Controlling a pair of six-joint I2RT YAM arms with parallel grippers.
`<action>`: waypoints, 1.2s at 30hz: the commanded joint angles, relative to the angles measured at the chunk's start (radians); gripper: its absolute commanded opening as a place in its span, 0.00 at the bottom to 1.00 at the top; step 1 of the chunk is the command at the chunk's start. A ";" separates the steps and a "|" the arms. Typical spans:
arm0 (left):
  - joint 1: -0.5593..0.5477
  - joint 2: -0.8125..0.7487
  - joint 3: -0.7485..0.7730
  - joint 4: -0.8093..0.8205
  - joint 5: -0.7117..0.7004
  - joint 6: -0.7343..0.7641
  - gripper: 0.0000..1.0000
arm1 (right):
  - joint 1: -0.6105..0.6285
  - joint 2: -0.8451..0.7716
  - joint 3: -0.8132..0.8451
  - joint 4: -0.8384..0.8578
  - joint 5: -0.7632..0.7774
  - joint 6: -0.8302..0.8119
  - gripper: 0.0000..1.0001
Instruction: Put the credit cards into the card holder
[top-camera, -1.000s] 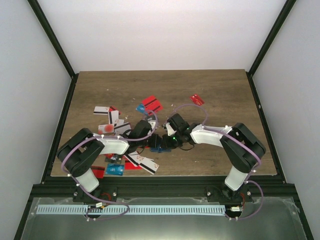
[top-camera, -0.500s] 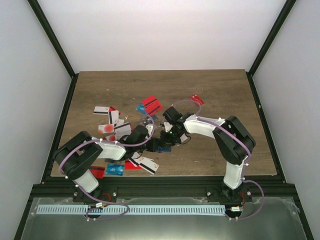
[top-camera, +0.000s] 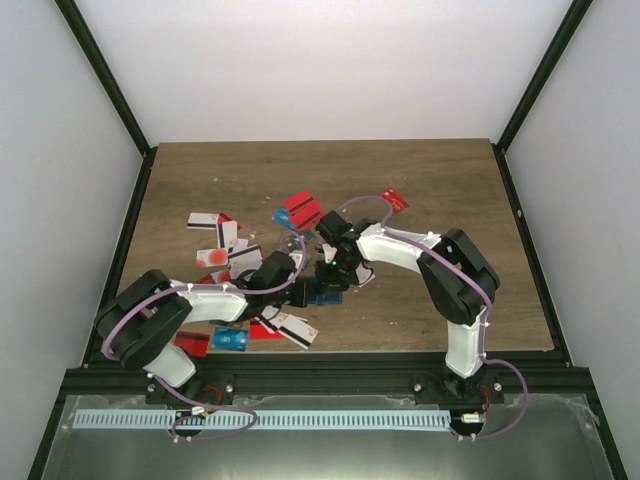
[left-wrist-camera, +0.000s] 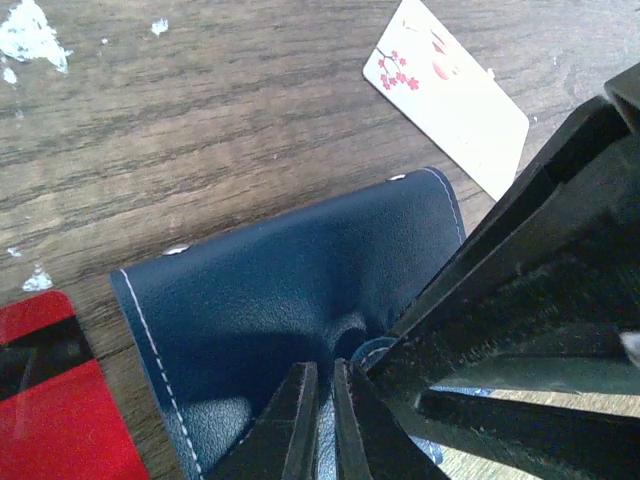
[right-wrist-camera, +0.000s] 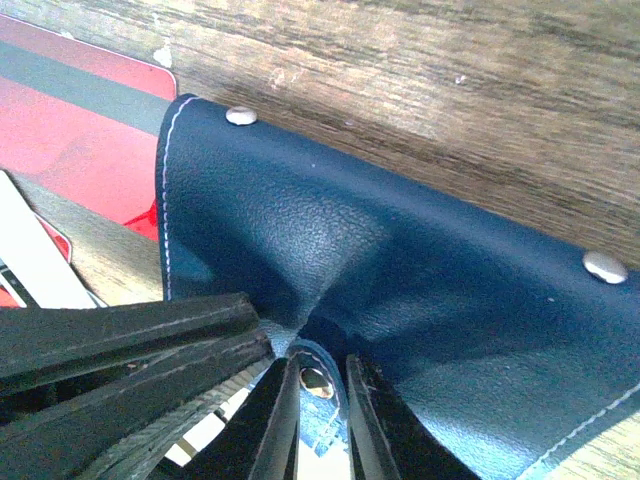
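The dark navy card holder (top-camera: 327, 292) lies on the wood at mid-table, bulging where both grippers meet on it. My left gripper (left-wrist-camera: 325, 372) is shut on a fold of the card holder (left-wrist-camera: 280, 280). My right gripper (right-wrist-camera: 320, 365) stands slightly open, with the holder's tab clasp (right-wrist-camera: 318, 382) and its metal snap loose between the fingers. In the top view the left gripper (top-camera: 303, 290) and right gripper (top-camera: 331, 274) come at the holder from opposite sides. Credit cards are scattered around: red ones (top-camera: 303, 210), a white one with red blossoms (left-wrist-camera: 450, 100) and a red one with a dark stripe (right-wrist-camera: 90, 110).
More cards lie left of the holder: white ones (top-camera: 203, 220), a light-blue one (top-camera: 229, 340) and a white black-striped one (top-camera: 290, 328) near the front edge. A lone red card (top-camera: 394, 200) lies at the back right. Black frame posts flank the table.
The right arm has turned in place over the card holder and its jaws have parted a little around the tab. The left arm has shifted slightly toward the front, still gripping the holder.
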 joint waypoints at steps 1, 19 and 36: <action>-0.030 0.020 -0.040 -0.267 0.046 0.008 0.09 | -0.002 0.259 -0.137 -0.101 0.512 -0.009 0.18; -0.030 -0.031 0.067 -0.402 -0.058 0.010 0.09 | -0.003 -0.078 -0.020 -0.007 0.275 -0.060 0.46; -0.022 -0.278 0.357 -0.700 -0.349 0.080 0.48 | -0.031 -0.534 -0.066 0.284 0.569 -0.098 1.00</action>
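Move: The card holder's strap snap, a little nearer me than the holder's middle, sits right at my right fingertips, about 1 cm below them, and some 2 cm to the right of my left fingertips, also about 1 cm below. From my right hand the flowered white card lies about 7 cm ahead and 9 cm right. From my left hand the striped red card is roughly 7 cm left and 1 cm ahead, the striped white card about 9 cm back and 4 cm left. I ease my right fingers up off the strap snap, barely 1.5 cm at first, then lift away fast, up about 13 cm and forward some 8 with a drift to the right, opening wide as the fingertips swing forward some 35 degrees. My left hand creeps back about 1 cm beside the strap, then rises some 6 cm, easing left, tilting a little and opening partly. ##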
